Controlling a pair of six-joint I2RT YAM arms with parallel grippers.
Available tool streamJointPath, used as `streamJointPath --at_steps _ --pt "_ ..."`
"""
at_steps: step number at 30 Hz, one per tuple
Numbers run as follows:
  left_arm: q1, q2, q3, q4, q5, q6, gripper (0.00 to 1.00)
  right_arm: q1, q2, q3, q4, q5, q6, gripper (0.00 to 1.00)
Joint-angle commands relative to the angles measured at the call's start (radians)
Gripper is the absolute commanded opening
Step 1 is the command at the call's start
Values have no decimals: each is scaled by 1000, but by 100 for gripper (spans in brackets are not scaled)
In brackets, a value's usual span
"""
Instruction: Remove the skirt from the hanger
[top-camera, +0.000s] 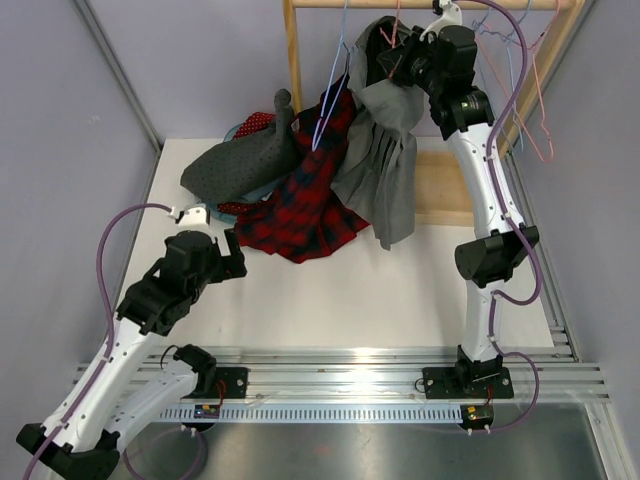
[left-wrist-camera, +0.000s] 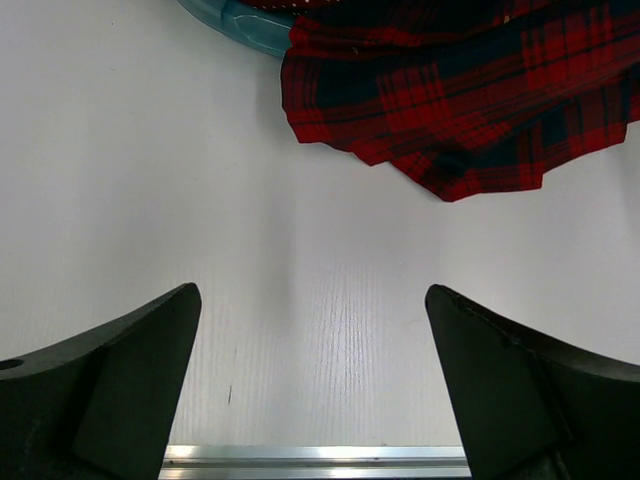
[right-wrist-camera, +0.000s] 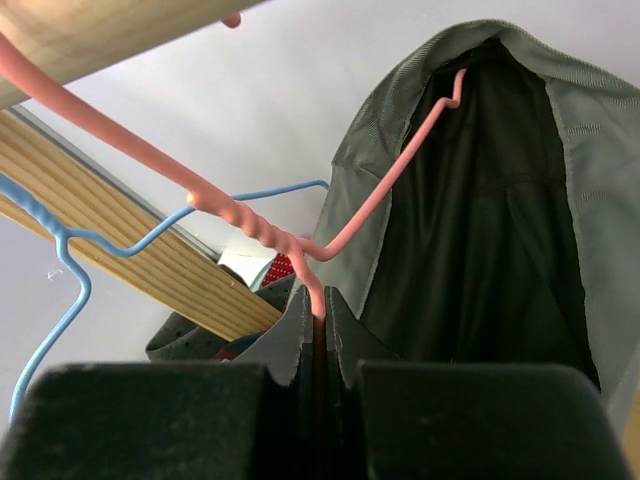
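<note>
A grey pleated skirt (top-camera: 385, 160) hangs on a pink wire hanger (right-wrist-camera: 255, 228) below the wooden rail (top-camera: 420, 4) at the top. Its waistband and dark lining (right-wrist-camera: 490, 190) fill the right of the right wrist view. My right gripper (right-wrist-camera: 319, 310) is shut on the pink hanger's wire just below its twisted neck; it sits high by the rail (top-camera: 405, 62). My left gripper (left-wrist-camera: 312, 330) is open and empty, well above the white table at the front left (top-camera: 225, 255), short of the red plaid skirt (left-wrist-camera: 470, 90).
A red plaid skirt (top-camera: 305, 205) and a dark grey garment (top-camera: 245, 155) lie heaped on the table over a blue basin (left-wrist-camera: 240, 20). A blue hanger (right-wrist-camera: 70, 260) and more pink and blue hangers (top-camera: 525, 80) hang on the rail. A metal rail (top-camera: 380, 370) runs along the front.
</note>
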Motion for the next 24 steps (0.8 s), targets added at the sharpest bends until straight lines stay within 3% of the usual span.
streamJointPath --at_steps 1,7,16,19,24 --pt "-13 5 -12 50 5 -8 99 5 -34 70 62 35 -30 0" --pt "-33 -1 -11 45 -10 -11 99 5 -63 154 62 52 -41 0" --pt "-51 16 20 74 24 27 99 5 -262 -57 52 41 -30 0" --pt "-126 88 101 99 28 15 99 6 -375 -232 88 30 -13 0" --pt "-467 289 360 172 -87 64 99 6 -561 -488 119 33 26 0"
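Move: The grey skirt hangs on the pink hanger whose neck the right fingers already grip, its middle some 20 cm straight below them. The hook goes over the rod, about 10 cm straight above the right hand. The plaid shirt is roughly 15 cm to that hand's left, 8 cm back and 25 cm lower. From the left hand, the grey skirt lies some 30 cm ahead, 34 cm to the right and a few centimetres higher. Still pinched at its neck by the shut right fingers, the pink hanger with the grey skirt on it is lifted about 6 cm towards the rod, then drawn back away from it some 11 cm, drifting slightly right, with the wrist nearly level. The open, empty left hand hardly stirs at first, then sweeps about 9 cm right and a little up towards the skirt, turning clockwise. ##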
